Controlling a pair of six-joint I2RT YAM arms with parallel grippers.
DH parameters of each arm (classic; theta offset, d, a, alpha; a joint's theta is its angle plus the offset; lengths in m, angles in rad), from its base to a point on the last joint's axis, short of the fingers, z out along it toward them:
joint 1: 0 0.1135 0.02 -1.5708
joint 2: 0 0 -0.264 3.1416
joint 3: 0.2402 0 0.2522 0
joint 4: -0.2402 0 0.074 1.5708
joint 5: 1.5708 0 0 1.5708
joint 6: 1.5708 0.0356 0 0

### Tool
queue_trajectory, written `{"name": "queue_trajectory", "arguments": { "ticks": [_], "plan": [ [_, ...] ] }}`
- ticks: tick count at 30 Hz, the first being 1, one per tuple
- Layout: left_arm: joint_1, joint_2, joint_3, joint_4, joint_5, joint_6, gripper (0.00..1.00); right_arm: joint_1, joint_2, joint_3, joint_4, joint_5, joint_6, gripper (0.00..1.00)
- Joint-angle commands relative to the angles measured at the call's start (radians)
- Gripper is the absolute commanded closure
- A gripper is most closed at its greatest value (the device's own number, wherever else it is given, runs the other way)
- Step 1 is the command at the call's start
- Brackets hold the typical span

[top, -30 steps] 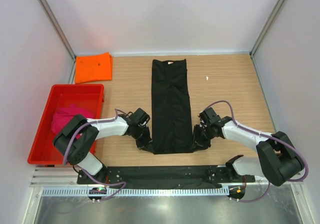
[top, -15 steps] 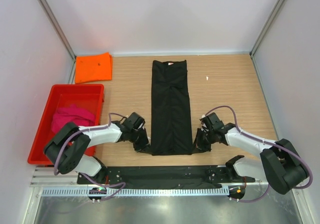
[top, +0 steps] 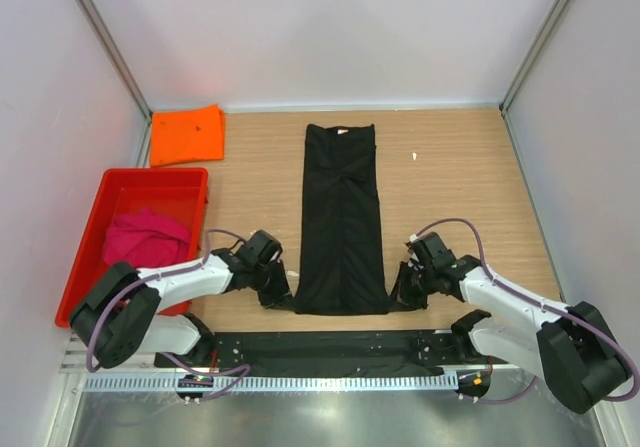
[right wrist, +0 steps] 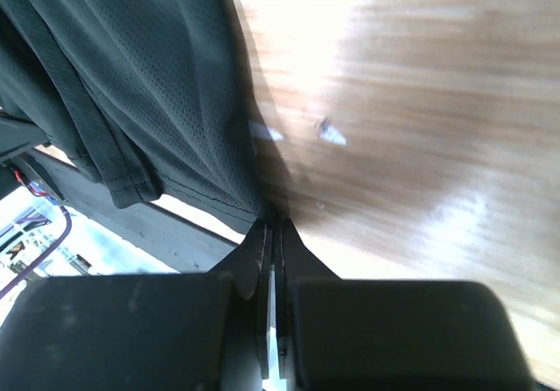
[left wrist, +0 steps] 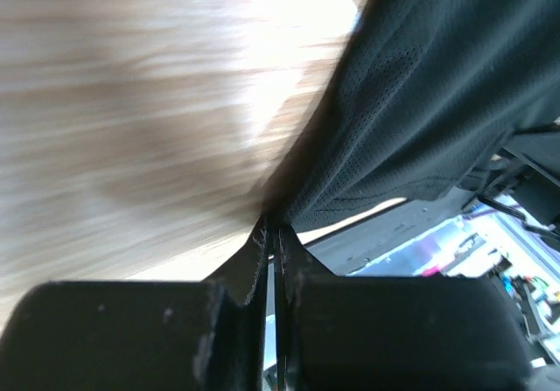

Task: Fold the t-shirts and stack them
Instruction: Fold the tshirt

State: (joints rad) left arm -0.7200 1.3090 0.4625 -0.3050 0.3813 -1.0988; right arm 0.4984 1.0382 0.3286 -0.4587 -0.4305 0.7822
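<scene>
A black t-shirt [top: 342, 217] lies as a long narrow strip down the middle of the wooden table. My left gripper [top: 282, 295] is shut on its near left corner, and the black t-shirt [left wrist: 437, 102] runs up from the pinched tips [left wrist: 273, 226] in the left wrist view. My right gripper [top: 400, 292] is shut on the near right corner, where the black t-shirt [right wrist: 131, 85] meets the closed tips [right wrist: 273, 225]. An orange t-shirt [top: 187, 135] lies folded at the far left. A magenta-pink t-shirt [top: 145, 235] sits bunched in the red tray [top: 85, 267].
The red tray stands at the left table edge beside my left arm. A small white speck [top: 414, 156] lies on the wood right of the black shirt. A black base rail [top: 330, 349] runs along the near edge, under the shirt's hem. White walls enclose the table.
Both grippers slid toward the near edge along the shirt's sides. The right gripper closed on the near right corner. The shirt's near hem has been drawn slightly nearer and wider.
</scene>
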Motion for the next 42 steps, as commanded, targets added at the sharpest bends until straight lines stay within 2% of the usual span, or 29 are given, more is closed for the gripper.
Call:
{"name": "queue_trajectory", "arguments": {
  "ticks": [1, 5, 9, 15, 19, 26, 35, 42],
  "plan": [
    [-0.002, -0.056, 0.033, -0.147, -0.088, 0.022, 1.0, 0.005, -0.052, 0.036, -0.083, 0.05, 0.008, 0.99],
    [0.001, -0.045, 0.177, -0.264, -0.146, 0.088, 1.0, 0.003, -0.041, 0.15, -0.123, 0.088, 0.005, 0.99],
    [0.039, 0.009, 0.376, -0.35, -0.162, 0.148, 1.0, -0.018, 0.089, 0.336, -0.141, 0.104, -0.03, 0.99],
    [0.154, 0.202, 0.66, -0.424, -0.11, 0.232, 1.0, -0.067, 0.327, 0.64, -0.208, 0.107, -0.139, 0.99],
    [0.235, 0.349, 0.843, -0.448, -0.093, 0.258, 1.0, -0.159, 0.497, 0.809, -0.228, 0.076, -0.199, 0.99],
    [0.301, 0.597, 1.142, -0.49, -0.055, 0.274, 1.0, -0.239, 0.793, 1.127, -0.314, 0.027, -0.302, 0.99],
    [0.33, 0.757, 1.301, -0.517, -0.059, 0.283, 1.0, -0.281, 0.944, 1.276, -0.308, -0.027, -0.33, 0.99],
    [0.35, 0.802, 1.338, -0.502, -0.068, 0.266, 1.0, -0.3, 1.037, 1.38, -0.345, -0.048, -0.343, 0.99]
  ]
}}
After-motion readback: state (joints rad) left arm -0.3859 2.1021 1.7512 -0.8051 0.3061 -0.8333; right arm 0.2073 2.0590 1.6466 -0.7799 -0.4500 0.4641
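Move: The black t-shirt's near hem is already pinched, one corner in each gripper. Its collar end, where the hem is being taken, lies about 43 cm ahead of the left hand and 11 cm to its right; from the right hand it is 43 cm ahead and 12 cm left, at table height. The folded orange shirt is 41 cm ahead and 25 cm left of the left hand, the red bin's middle 13 cm ahead and 37 cm left. The t-shirt's near hem is lifted and carried forward over its own body towards the collar end, both arms in step, still pinching the corners. The hands rise roughly 10 cm while sweeping out, go about 30 cm forward in all, then slow and sink some 3 cm, the fingertips tipping forward about 10 degrees. ##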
